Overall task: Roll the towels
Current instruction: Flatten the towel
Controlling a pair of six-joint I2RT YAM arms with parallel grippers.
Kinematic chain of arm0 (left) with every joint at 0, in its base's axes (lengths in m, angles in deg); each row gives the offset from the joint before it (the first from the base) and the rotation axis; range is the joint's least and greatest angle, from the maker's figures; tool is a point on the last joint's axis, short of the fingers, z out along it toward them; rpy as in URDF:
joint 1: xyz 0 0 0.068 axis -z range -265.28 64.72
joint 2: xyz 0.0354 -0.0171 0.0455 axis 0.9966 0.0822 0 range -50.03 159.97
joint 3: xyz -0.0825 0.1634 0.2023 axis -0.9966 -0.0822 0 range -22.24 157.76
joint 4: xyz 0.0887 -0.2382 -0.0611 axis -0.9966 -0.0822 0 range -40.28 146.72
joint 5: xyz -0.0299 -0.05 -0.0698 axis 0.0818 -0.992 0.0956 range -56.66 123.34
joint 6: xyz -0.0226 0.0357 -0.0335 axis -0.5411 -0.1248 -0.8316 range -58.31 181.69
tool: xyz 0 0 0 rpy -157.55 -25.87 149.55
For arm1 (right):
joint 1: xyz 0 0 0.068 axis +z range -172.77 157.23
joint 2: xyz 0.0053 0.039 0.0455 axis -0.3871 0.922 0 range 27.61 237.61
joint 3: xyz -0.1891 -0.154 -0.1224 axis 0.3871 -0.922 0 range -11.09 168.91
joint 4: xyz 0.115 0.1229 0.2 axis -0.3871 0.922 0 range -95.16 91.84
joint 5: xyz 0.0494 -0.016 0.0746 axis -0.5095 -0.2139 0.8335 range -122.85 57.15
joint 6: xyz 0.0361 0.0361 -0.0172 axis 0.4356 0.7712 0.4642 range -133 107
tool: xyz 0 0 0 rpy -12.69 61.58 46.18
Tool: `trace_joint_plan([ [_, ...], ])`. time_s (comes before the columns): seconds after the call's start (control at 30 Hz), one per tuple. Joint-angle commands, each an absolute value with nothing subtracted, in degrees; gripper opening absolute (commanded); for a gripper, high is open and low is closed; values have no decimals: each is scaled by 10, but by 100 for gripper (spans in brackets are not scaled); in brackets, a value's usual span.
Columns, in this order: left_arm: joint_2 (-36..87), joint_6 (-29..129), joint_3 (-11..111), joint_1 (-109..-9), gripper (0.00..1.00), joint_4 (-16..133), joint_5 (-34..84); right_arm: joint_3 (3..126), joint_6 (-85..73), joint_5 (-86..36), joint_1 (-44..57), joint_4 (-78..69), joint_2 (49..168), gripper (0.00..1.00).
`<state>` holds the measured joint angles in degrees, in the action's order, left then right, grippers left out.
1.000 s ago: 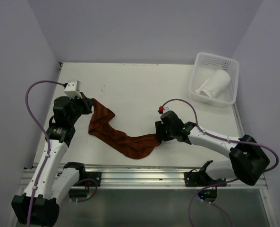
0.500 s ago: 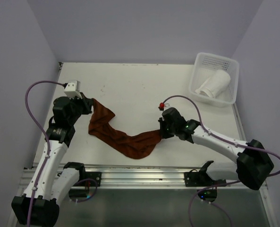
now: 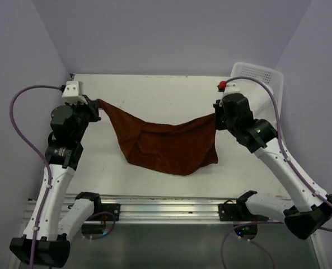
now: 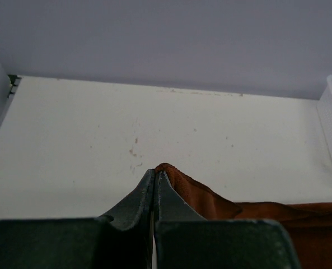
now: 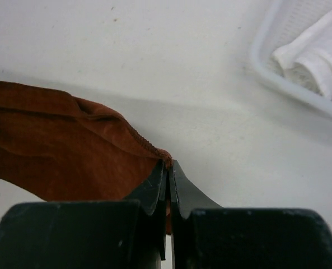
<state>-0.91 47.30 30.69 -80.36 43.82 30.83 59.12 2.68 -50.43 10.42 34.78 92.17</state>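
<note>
A rust-brown towel (image 3: 168, 143) hangs spread between my two grippers above the white table (image 3: 154, 92). My left gripper (image 3: 97, 104) is shut on its left corner; the corner shows at the fingertips in the left wrist view (image 4: 156, 171), with brown towel (image 4: 255, 216) trailing right. My right gripper (image 3: 215, 116) is shut on the right corner, seen in the right wrist view (image 5: 168, 163) with the towel (image 5: 59, 145) sagging to the left. The towel's lower edge droops toward the table's front.
A white plastic basket (image 3: 255, 73) stands at the back right, mostly behind my right arm. In the right wrist view the basket (image 5: 266, 56) holds a rolled white towel (image 5: 317, 50). A metal rail (image 3: 166, 200) runs along the table's front edge.
Both grippers have lifted and moved apart and toward the back. The towel, earlier a crumpled strip on the table, is now stretched wide and hanging between them.
</note>
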Motion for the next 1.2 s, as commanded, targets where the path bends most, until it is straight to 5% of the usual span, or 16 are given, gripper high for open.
trace_joint_plan([
  [0.0, -60, 507, 358, -803, 0, 506, 367, 683, -14, -530, 67, 397, 918, 0],
  [0.2, -135, 554, 319, -802, 0, 607, 380, 733, -19, -560, 60, 403, 884, 0],
  [0.57, -114, 802, 175, -786, 0, 577, 17, 675, 3, -491, 60, 386, 865, 0],
  [0.67, -101, 857, 173, -757, 13, 536, 6, 665, 3, -483, 59, 383, 866, 0],
  [0.83, -56, 909, 191, -685, 18, 468, -71, 645, 4, -475, 59, 370, 866, 0],
  [0.93, -38, 933, 184, -640, 34, 433, -133, 634, 3, -473, 56, 368, 867, 0],
  [1.17, 4, 783, 184, -601, 55, 482, 31, 611, 4, -466, 52, 359, 862, 0],
])
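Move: Both grippers already hold the brown towel, hanging in a sag between them well above the table. Its middle lies about 21 cm right of the left gripper, 9 cm back and 18 cm below; the towel end in the right gripper is some 39 cm to the left gripper's right, 3 cm back and 4 cm lower. From the right gripper, the towel's middle is roughly 17 cm left, 6 cm back and 14 cm down, and the white basket 22 cm ahead, 25 cm right, 19 cm below. Whip the towel upward with both grippers, about 10 cm, drawing the left one back a little. Then bring the left gripper sharply down over 20 cm, swinging it right and back towards the towel's middle and turning its wrist about 60 degrees clockwise, and open its fingers halfway to let go. Keep the right fingers shut on their end, shift it slightly right and sink back partway. ##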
